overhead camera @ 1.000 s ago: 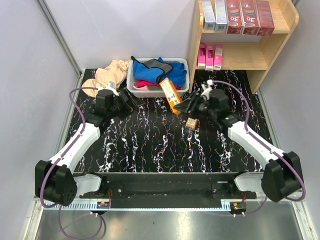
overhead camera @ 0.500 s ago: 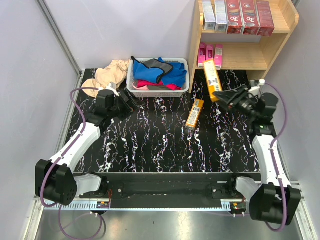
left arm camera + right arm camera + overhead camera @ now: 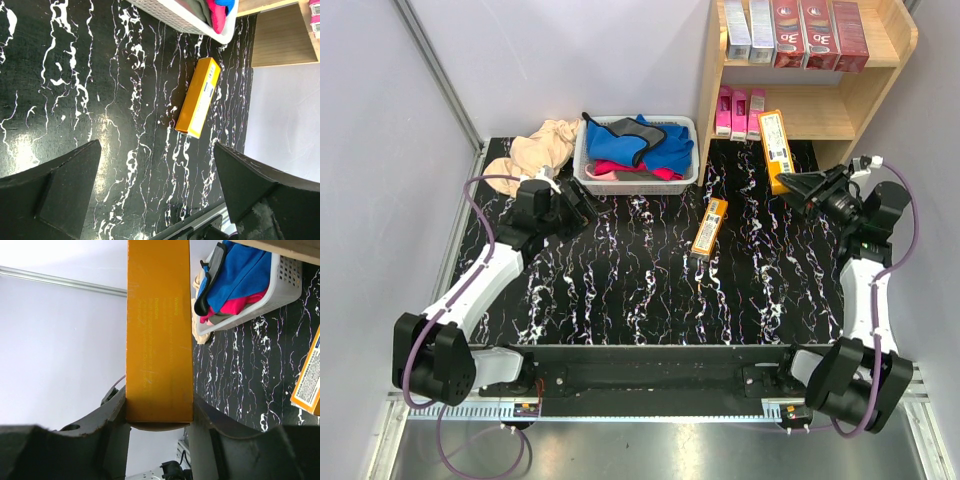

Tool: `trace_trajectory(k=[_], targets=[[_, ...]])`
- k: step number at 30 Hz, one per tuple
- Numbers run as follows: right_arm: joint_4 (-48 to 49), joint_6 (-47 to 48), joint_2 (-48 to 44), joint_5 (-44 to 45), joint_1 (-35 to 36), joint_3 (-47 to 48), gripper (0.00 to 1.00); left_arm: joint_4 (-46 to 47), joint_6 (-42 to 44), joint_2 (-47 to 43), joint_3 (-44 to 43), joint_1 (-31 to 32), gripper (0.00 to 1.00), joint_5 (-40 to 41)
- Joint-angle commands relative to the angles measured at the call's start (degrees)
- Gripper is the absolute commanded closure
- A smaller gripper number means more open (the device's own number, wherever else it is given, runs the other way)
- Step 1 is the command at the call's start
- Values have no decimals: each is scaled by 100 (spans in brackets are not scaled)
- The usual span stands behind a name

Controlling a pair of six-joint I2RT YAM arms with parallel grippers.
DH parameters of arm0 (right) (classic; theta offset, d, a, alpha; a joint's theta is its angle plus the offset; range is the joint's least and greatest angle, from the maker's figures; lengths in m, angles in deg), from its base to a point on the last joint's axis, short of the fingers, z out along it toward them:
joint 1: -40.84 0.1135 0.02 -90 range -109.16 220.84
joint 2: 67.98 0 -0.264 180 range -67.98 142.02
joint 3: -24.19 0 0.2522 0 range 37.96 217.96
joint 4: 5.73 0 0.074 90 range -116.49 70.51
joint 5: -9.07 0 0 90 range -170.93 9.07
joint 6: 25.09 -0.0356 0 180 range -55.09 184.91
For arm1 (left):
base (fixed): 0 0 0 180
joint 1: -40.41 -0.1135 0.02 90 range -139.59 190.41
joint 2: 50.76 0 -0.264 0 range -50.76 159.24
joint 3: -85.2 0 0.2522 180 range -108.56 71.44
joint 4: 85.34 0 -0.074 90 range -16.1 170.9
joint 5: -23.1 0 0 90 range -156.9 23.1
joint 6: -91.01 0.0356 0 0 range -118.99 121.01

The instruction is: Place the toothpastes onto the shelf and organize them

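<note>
My right gripper (image 3: pixel 792 183) is shut on an orange-yellow toothpaste box (image 3: pixel 775 149), holding it upright just in front of the wooden shelf (image 3: pixel 880 75), beside the lower tier. In the right wrist view the same box (image 3: pixel 159 330) sits squeezed between both fingers (image 3: pixel 112 430). A second orange-yellow box (image 3: pixel 709 227) lies flat on the black marbled table, also visible in the left wrist view (image 3: pixel 198 97). Three pink boxes (image 3: pixel 739 112) stand on the lower tier; silver-grey and dark red boxes (image 3: pixel 798 32) line the top tier. My left gripper (image 3: pixel 582 203) is open over the table's left side, holding nothing.
A white plastic basket (image 3: pixel 586 165) filled with blue and pink cloths (image 3: pixel 638 145) stands at the back centre. A beige cloth (image 3: pixel 542 147) lies left of it. Grey walls close in both sides, and the shelf's side panel (image 3: pixel 855 130) is near my right arm.
My right arm has carried the orange-yellow box from beside the basket, rightward and back to the front of the shelf's lower tier. The left arm has stayed put.
</note>
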Motion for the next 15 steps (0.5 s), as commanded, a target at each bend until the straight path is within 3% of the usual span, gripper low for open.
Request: trace_trajectory(k=[1,15], targets=[[607,-88,295,-28,-2,464,67,232,104,50,-255,27,1,7],[1021,-44,2325,851,-2,1780,67,223,148,129,-352,27,1,-125]])
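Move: The right hand grips one end of an orange toothpaste box. The empty place on the lower shelf lies about 24 cm ahead of this hand, 4 cm to its right and 8 cm below. The nearest pink toothpaste box stands beside that place, 24 cm ahead, 2 cm left. The other orange box lies on the table about 7 cm ahead, 11 cm left and some 30 cm below. From the idle left hand the empty place is roughly 24 cm ahead, 40 cm right and 5 cm higher. Forward and gathering speed, the right hand carries the orange toothpaste box about 8 cm towards the lower shelf's opening, just right of the pink boxes. It drifts some 4 cm to the right and sinks about 2 cm on the way, turning slightly clockwise and tipping a touch nose-down. The fingers keep their pinch on the box's near end. ##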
